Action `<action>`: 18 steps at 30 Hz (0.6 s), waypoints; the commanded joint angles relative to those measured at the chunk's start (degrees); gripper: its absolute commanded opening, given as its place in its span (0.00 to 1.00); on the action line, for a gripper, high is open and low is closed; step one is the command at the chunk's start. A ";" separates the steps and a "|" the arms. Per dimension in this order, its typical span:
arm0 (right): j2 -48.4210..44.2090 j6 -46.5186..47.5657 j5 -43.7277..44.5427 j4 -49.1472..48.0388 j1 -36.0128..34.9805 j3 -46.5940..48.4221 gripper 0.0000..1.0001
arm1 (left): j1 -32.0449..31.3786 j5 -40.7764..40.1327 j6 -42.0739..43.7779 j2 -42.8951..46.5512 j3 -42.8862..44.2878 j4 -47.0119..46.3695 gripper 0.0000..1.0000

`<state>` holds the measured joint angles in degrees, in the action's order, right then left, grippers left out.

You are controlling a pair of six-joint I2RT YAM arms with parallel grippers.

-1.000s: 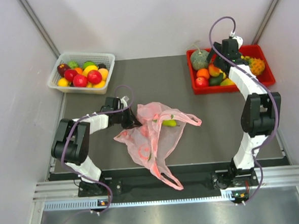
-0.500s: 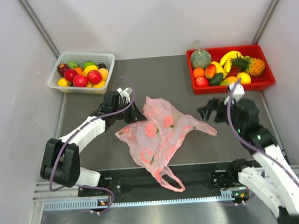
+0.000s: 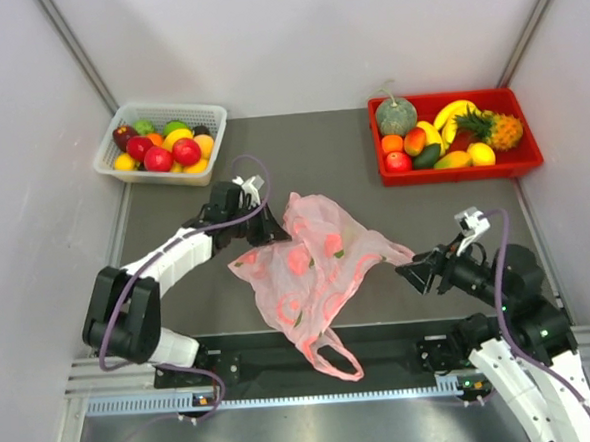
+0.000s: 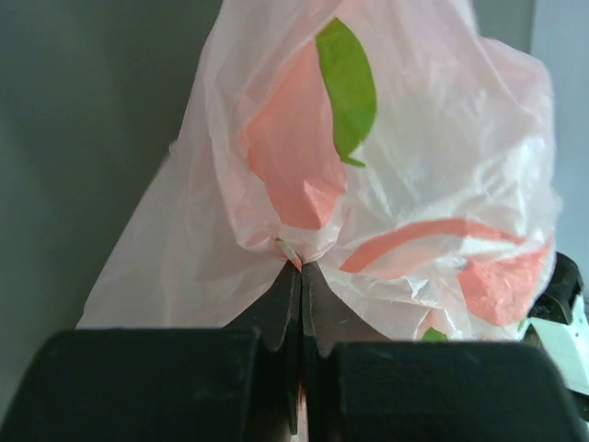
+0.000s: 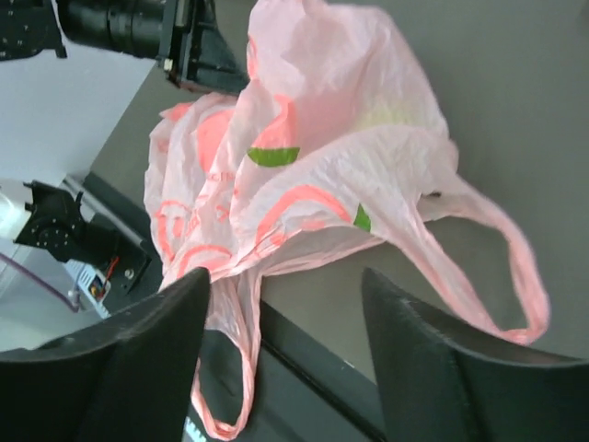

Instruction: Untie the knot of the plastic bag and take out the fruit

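The pink plastic bag (image 3: 317, 255) lies crumpled mid-table, red marks and green leaf prints on it. My left gripper (image 3: 268, 230) is shut on a pinch of its upper left edge; in the left wrist view the left gripper (image 4: 302, 269) has the film (image 4: 414, 184) bunched at its closed tips. My right gripper (image 3: 408, 272) hovers open by the bag's right handle loop (image 5: 515, 285). In the right wrist view the right gripper (image 5: 285, 281) is open and grips nothing. The knot is out of view; both handle loops hang loose. A pale yellow-green patch (image 5: 396, 115) shows through the bag (image 5: 313, 166), perhaps fruit.
A red tray (image 3: 452, 174) at the back right holds a melon (image 3: 396, 117), a pineapple (image 3: 500, 128) and small fruit. A white basket (image 3: 208, 111) of fruit stands at the back left. One handle loop (image 3: 335, 357) hangs over the table's near edge.
My right arm has swung from the red tray down to the bag's right side, its jaws narrowing a little. The left gripper pulled the bag's edge slightly back and right.
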<state>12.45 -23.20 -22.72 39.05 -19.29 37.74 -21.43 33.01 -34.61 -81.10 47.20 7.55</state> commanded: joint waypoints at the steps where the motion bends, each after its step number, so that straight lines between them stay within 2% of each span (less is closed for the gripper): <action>1: 0.57 -0.18 -6.01 2.52 -0.57 -3.01 0.64 | -0.01 -1.46 -0.20 -3.27 0.00 -3.24 0.00; 2: 0.04 0.17 -6.54 2.70 -0.57 -3.28 0.55 | -0.10 -1.64 -0.19 -4.67 -0.09 -3.68 0.00; 6: 0.03 0.35 -11.54 2.27 -0.57 -4.51 0.39 | -0.10 -2.25 -0.46 -8.45 -0.18 -5.70 0.00; 8: 2.40 0.18 -12.08 1.74 -0.57 -5.83 0.28 | -0.01 -2.08 -0.89 -10.99 -0.18 -7.10 0.00; 10: 5.02 0.09 -12.00 0.16 -0.57 -7.14 0.22 | -0.01 -2.34 -1.07 -12.58 -0.35 -7.81 0.00; 11: 6.00 -0.26 -11.56 -0.46 -0.66 -7.59 0.14 | -0.01 -2.78 -0.90 -14.07 -0.27 -8.95 0.00; 16: 13.63 -1.67 -7.18 -5.90 -3.90 -8.91 0.06 | 0.07 -2.78 -1.07 -17.68 -0.62 -10.45 0.00; 18: 16.19 -2.28 -2.54 -8.62 -8.56 -8.73 0.06 | 0.16 -2.96 -1.16 -18.48 -0.53 -10.89 0.00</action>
<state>25.76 -24.32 -30.48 37.60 -23.27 28.49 -21.43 30.41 -35.66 -98.91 47.03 1.06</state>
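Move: The left hand pinches the bag's rim about 12 cm above the table; the green fruit under the film lies some 11 cm to its right, 3 cm farther out and 9 cm below. From the empty right hand that fruit is about 16 cm ahead, 14 cm left and 21 cm down. The near-right bag handle lies some 8 cm straight ahead of the right hand and 14 cm below; the hanging handle is about 12 cm back, 14 cm left, 20 cm lower. Left hand, still pinching, lowers the bag's rim about 10 cm; right sinks some 9 cm, closing its empty fingers. ##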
